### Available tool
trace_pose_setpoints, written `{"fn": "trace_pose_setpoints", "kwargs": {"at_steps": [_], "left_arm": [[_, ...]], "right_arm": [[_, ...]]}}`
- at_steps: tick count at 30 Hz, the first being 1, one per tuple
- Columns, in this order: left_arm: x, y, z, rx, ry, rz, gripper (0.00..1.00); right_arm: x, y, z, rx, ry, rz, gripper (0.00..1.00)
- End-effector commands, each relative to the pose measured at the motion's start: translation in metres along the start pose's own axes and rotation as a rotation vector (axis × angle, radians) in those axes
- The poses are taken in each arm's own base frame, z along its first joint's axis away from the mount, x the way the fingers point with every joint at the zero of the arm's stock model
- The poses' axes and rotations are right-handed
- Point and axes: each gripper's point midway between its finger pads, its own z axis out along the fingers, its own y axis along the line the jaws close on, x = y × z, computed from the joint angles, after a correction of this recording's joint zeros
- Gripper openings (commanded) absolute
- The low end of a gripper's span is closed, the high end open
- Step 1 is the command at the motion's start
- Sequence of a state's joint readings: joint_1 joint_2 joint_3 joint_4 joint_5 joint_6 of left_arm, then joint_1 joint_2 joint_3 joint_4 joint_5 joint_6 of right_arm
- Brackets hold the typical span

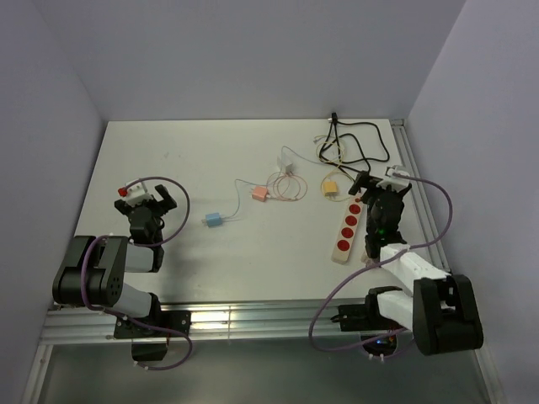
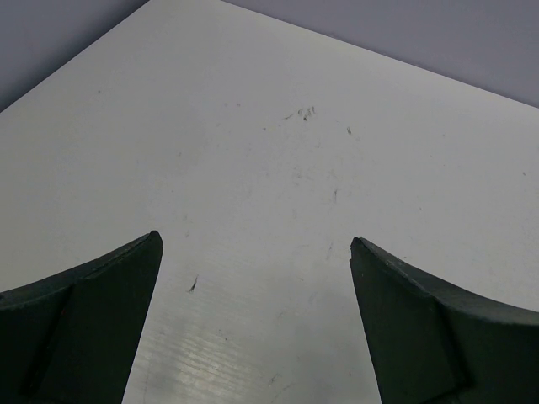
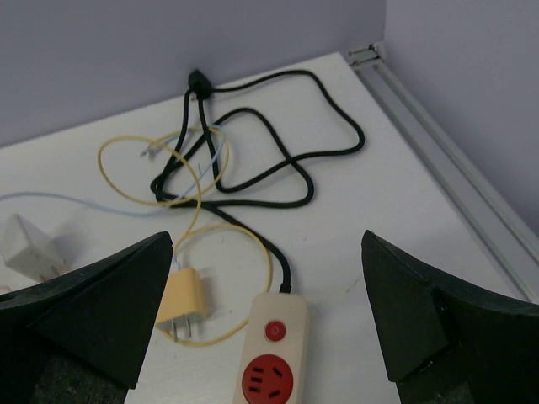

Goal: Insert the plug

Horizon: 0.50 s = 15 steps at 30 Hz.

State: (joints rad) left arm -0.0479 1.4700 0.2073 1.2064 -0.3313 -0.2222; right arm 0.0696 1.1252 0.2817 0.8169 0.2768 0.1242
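Note:
A cream power strip (image 1: 347,229) with red sockets lies at the right of the table; its switch end shows in the right wrist view (image 3: 271,353). A yellow plug (image 1: 330,188) with a yellow cord lies just left of that end, prongs toward me (image 3: 185,300). A pink plug (image 1: 258,194), a blue plug (image 1: 212,220) and a white plug (image 1: 287,162) lie mid-table. My right gripper (image 1: 381,187) is open over the strip's far end, holding nothing (image 3: 265,244). My left gripper (image 1: 152,199) is open and empty over bare table (image 2: 253,252).
The strip's black cable (image 1: 358,143) coils at the back right, tangled with thin yellow and pale cords (image 3: 168,168). A metal rail (image 3: 446,168) runs along the table's right edge. Purple walls enclose the table on three sides.

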Motion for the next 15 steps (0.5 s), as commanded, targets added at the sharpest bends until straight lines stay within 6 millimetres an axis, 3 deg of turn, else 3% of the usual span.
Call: {"fn": "trace_pose_setpoints", "kwargs": {"at_steps": [1, 3, 6, 10, 11, 12, 13, 14, 15], "left_arm": [[-0.021, -0.003, 0.006, 0.000, -0.069, -0.006, 1.00], [-0.021, -0.003, 0.006, 0.002, -0.068, -0.005, 1.00], [-0.022, -0.003, 0.006, 0.002, -0.070, -0.006, 0.99], [-0.021, -0.003, 0.006, 0.002, -0.068, -0.005, 0.99], [-0.021, -0.003, 0.006, 0.000, -0.069, -0.006, 0.99], [-0.022, -0.003, 0.006, 0.001, -0.070, -0.006, 1.00], [-0.022, -0.003, 0.006, 0.002, -0.070, -0.006, 1.00], [-0.021, -0.003, 0.006, 0.002, -0.068, -0.005, 1.00], [-0.022, -0.003, 0.006, 0.002, -0.071, -0.006, 1.00]], "right_arm": [[-0.029, -0.011, -0.001, 0.111, 0.009, 0.034, 1.00], [-0.039, -0.003, -0.003, 0.091, 0.054, 0.064, 1.00], [-0.054, 0.035, -0.007, -0.113, 0.073, 0.076, 1.00], [-0.053, 0.059, -0.008, -0.214, 0.102, 0.206, 1.00], [-0.066, 0.067, -0.003, -0.235, 0.096, 0.225, 1.00], [-0.047, 0.070, 0.003, -0.229, 0.186, 0.217, 1.00], [-0.044, 0.073, 0.008, -0.216, 0.230, 0.239, 0.99], [-0.065, 0.078, 0.020, -0.198, 0.224, 0.261, 0.99], [-0.037, 0.070, 0.026, -0.127, 0.338, 0.244, 0.99]]}}
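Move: The yellow plug lies about 11 cm ahead of my right hand, 8 cm to its left and some 14 cm below. The power strip's middle is about 4 cm back and 6 cm left of that hand, also 14 cm down; the white plug stands roughly 20 cm ahead and 25 cm left, at about the same depth. From my left hand, the yellow plug is about 10 cm ahead, 58 cm right and 9 cm below. I keep lifting my right hand, empty and wide open, by about 6 cm, then swing it left about 5 cm, sinking slightly and reaching forward a little at the end, so that it comes across towards the yellow plug, still high over the table. On the way my wrist turns some 10 degrees counter-clockwise, rolls its left side up and tips slightly down. ##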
